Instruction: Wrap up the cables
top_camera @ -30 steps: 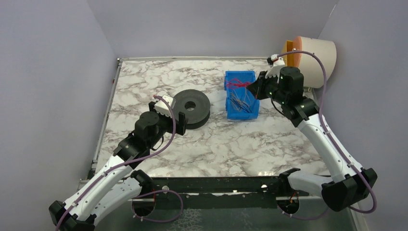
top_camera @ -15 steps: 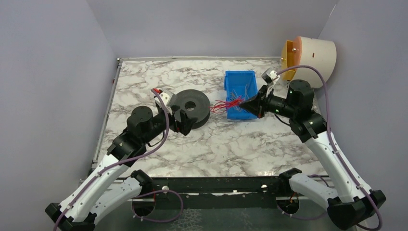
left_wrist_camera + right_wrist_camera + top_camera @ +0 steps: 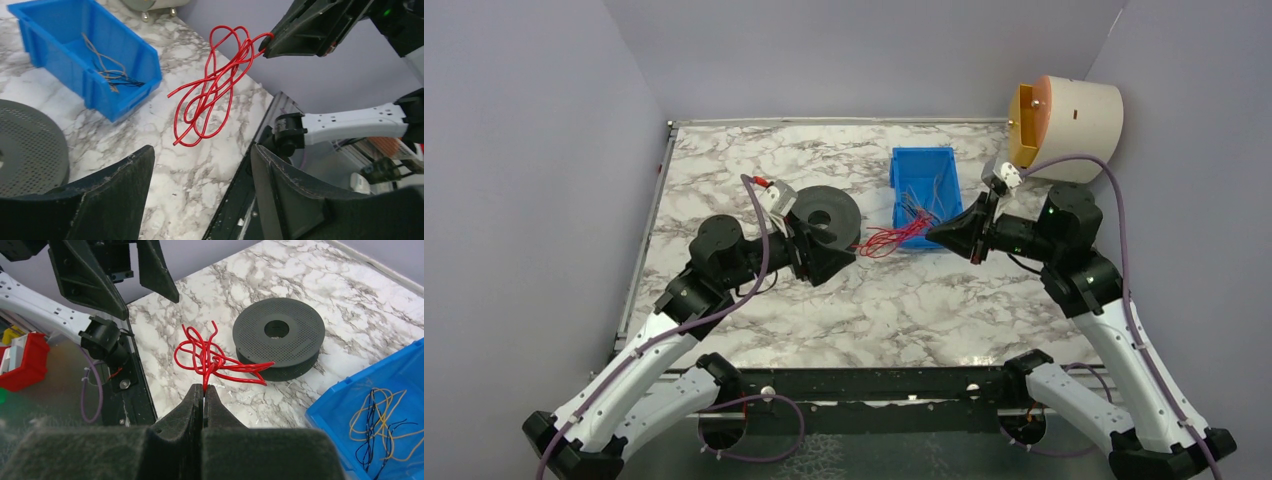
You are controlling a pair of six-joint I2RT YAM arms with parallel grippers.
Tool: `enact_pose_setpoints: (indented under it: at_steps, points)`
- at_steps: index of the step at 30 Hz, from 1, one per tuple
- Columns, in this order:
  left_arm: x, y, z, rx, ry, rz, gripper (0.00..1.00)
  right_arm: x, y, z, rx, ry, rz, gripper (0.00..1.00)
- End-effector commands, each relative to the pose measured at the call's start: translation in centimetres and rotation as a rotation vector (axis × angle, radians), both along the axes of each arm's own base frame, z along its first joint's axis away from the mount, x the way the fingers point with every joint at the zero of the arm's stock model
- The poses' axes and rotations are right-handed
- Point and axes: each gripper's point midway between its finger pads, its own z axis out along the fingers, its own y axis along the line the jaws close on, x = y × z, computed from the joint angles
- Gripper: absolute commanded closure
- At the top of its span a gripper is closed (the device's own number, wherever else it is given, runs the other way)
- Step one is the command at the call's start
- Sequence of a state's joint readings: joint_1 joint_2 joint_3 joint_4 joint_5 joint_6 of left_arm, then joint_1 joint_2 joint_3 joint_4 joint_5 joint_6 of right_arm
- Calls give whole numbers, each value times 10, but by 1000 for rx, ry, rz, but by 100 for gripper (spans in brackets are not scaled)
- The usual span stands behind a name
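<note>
My right gripper [image 3: 931,233] is shut on a tangled red cable [image 3: 889,238] and holds it in the air between the blue bin [image 3: 921,170] and the black spool [image 3: 826,214]. The cable also shows in the right wrist view [image 3: 212,361] and the left wrist view [image 3: 212,87]. My left gripper [image 3: 844,257] is open and empty, in front of the spool and facing the cable from the left, apart from it. Thin yellow-orange and dark cables [image 3: 377,422] lie in the bin; they also show in the left wrist view [image 3: 107,70].
A tan cylinder on an orange mount [image 3: 1069,113] stands at the back right corner. Grey walls close in the left, back and right. A black rail [image 3: 874,385] runs along the table's near edge.
My right gripper lifted the red cable out of the bin and carried it left and toward me. My left gripper swung right, from beside the spool to in front of it.
</note>
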State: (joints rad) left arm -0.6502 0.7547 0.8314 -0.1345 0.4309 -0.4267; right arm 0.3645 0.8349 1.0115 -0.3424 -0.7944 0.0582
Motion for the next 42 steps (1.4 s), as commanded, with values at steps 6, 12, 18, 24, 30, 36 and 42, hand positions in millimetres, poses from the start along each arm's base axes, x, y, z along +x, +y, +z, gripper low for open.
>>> enact_pose_setpoints:
  at_steps: [6, 12, 18, 24, 30, 36, 42]
  points:
    - [-21, -19, 9, -95, 65, -160, 36, -32, 0, 10, 29, -40, 103, 99]
    - [-23, -25, 17, -144, 78, -198, 42, -49, 1, 12, 38, -59, 170, 99]
    - [-28, -32, 21, -168, 88, -261, 46, -64, 3, 13, 55, -76, 256, 99]
    - [-34, -38, 13, -153, 105, -329, 48, -73, 7, 17, 74, -74, 327, 99]
    - [-43, -40, 8, -148, 113, -395, 54, -77, 8, 21, 86, -70, 359, 99]
    - [-52, -40, 10, -158, 110, -454, 57, -80, 9, 22, 98, -57, 380, 99]
    - [-59, -41, 7, -152, 113, -505, 57, -79, 10, 24, 105, -56, 387, 99]
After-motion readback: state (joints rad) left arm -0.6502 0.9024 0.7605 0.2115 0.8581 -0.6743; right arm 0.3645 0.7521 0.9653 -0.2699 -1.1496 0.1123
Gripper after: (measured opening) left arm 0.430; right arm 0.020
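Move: The right hand already pinches one end of the red cables; the middle of the bundle lies about 7 cm to its left and 1 cm back, roughly level. From the empty left hand, that middle is some 9 cm to the right and 3 cm ahead. The blue tray stands well below, about 28 cm ahead of the right hand and 6 cm to its right; the black spool is some 20 cm ahead of the left hand, 6 cm to its left and 28 cm down. Still pinching the red cables, the right hand draws them back about 7 cm, rising slightly and turning some 20 degrees counter-clockwise to point left. The left hand goes back and right by 4 to 5 cm, right first and back mostly later, towards the loose loops; it turns clockwise to face the right hand while its fingers close partway. Whether they touch the loops can't be seen. ##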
